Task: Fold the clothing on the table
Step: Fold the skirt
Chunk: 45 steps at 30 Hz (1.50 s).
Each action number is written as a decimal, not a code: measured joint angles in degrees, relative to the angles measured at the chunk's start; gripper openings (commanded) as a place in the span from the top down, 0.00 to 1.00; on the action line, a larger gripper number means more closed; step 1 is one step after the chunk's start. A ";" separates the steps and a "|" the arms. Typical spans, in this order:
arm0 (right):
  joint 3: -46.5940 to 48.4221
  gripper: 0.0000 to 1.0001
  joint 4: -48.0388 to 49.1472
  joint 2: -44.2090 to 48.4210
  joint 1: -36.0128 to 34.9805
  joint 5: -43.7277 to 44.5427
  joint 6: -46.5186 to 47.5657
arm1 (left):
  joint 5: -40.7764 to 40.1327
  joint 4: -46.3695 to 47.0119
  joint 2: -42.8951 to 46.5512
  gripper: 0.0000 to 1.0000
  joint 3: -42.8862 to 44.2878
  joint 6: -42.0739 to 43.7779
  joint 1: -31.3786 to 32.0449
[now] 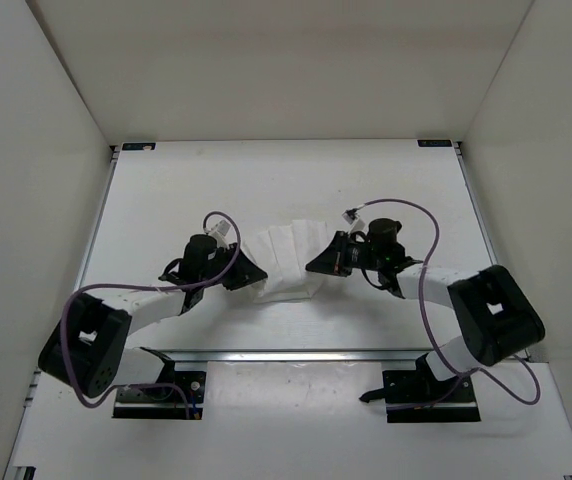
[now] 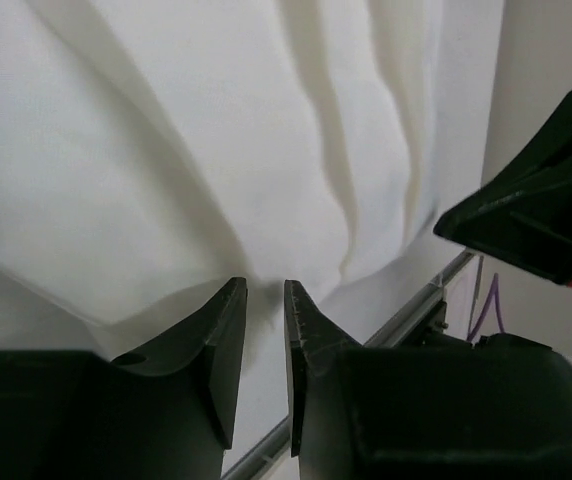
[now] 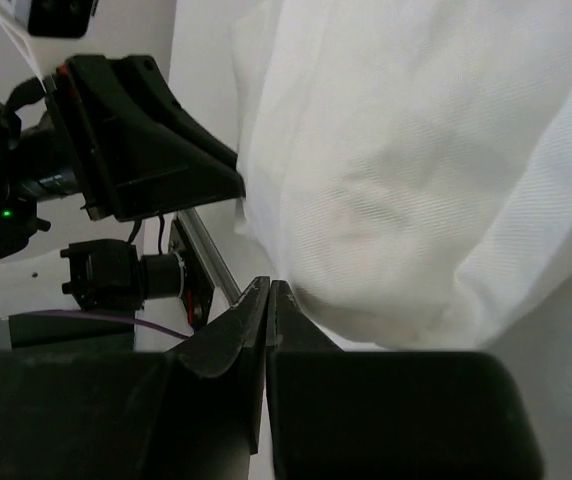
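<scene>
The clothing (image 1: pixel 288 262) is a thin white wrinkled piece, bunched into a fan shape at the middle of the table (image 1: pixel 166 200). My left gripper (image 1: pixel 251 273) sits at its near left corner. In the left wrist view its jaws (image 2: pixel 264 288) stand open by a narrow gap, the clothing (image 2: pixel 216 150) hangs just past the tips, and nothing shows between the fingers. My right gripper (image 1: pixel 318 265) sits at the near right side. Its jaws (image 3: pixel 269 285) are shut tip to tip, with the clothing (image 3: pixel 416 180) just beside the right fingertip.
The two grippers face each other closely: the right one (image 2: pixel 536 200) shows in the left wrist view and the left one (image 3: pixel 146 150) in the right wrist view. A metal rail (image 1: pixel 296 354) runs along the table's near edge. White walls enclose the left, right and far sides.
</scene>
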<state>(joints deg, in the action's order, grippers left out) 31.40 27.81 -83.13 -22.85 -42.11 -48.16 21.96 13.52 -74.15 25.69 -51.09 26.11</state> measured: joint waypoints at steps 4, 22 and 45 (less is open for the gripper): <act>0.46 1.00 3.26 -7.37 -3.17 -0.68 -1.20 | 0.11 2.69 -4.94 0.68 -1.81 0.35 -2.16; 11.10 1.00 -18.14 -9.55 -9.01 6.54 10.51 | 2.05 1.18 -5.44 0.65 -1.86 3.30 -6.05; 5.86 1.00 -38.49 15.76 -1.60 12.76 18.43 | 10.23 -28.13 16.59 0.01 3.17 18.78 -12.46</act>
<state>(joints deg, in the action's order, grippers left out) 37.26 -10.68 -67.37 -24.45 -29.34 -29.74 32.18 -14.61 -57.56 28.86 -32.32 13.65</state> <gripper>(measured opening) 0.004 0.981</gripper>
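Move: The left hand, fingers slightly parted, hovers by the folded skirt's near-left corner, which lies about 3 cm back, 1 cm left and 7 cm below. The closed right hand has the near-right corner about 3 cm back, 1 cm to its right and 10 cm below. The skirt's middle is some 6 cm ahead and 5 cm right of the left hand. The table's near rail runs roughly 15 cm back from the left hand. Lower both grippers together to the skirt's near corners, left about 6 cm and right about 9 cm, easing both slightly left, and hold low briefly. Lift both; open the left wide while drawing it left, then back. Carry the shut right gripper up about 16 cm, then right, down and back, clear of the skirt, tipping its fingers 20 degrees further down. ##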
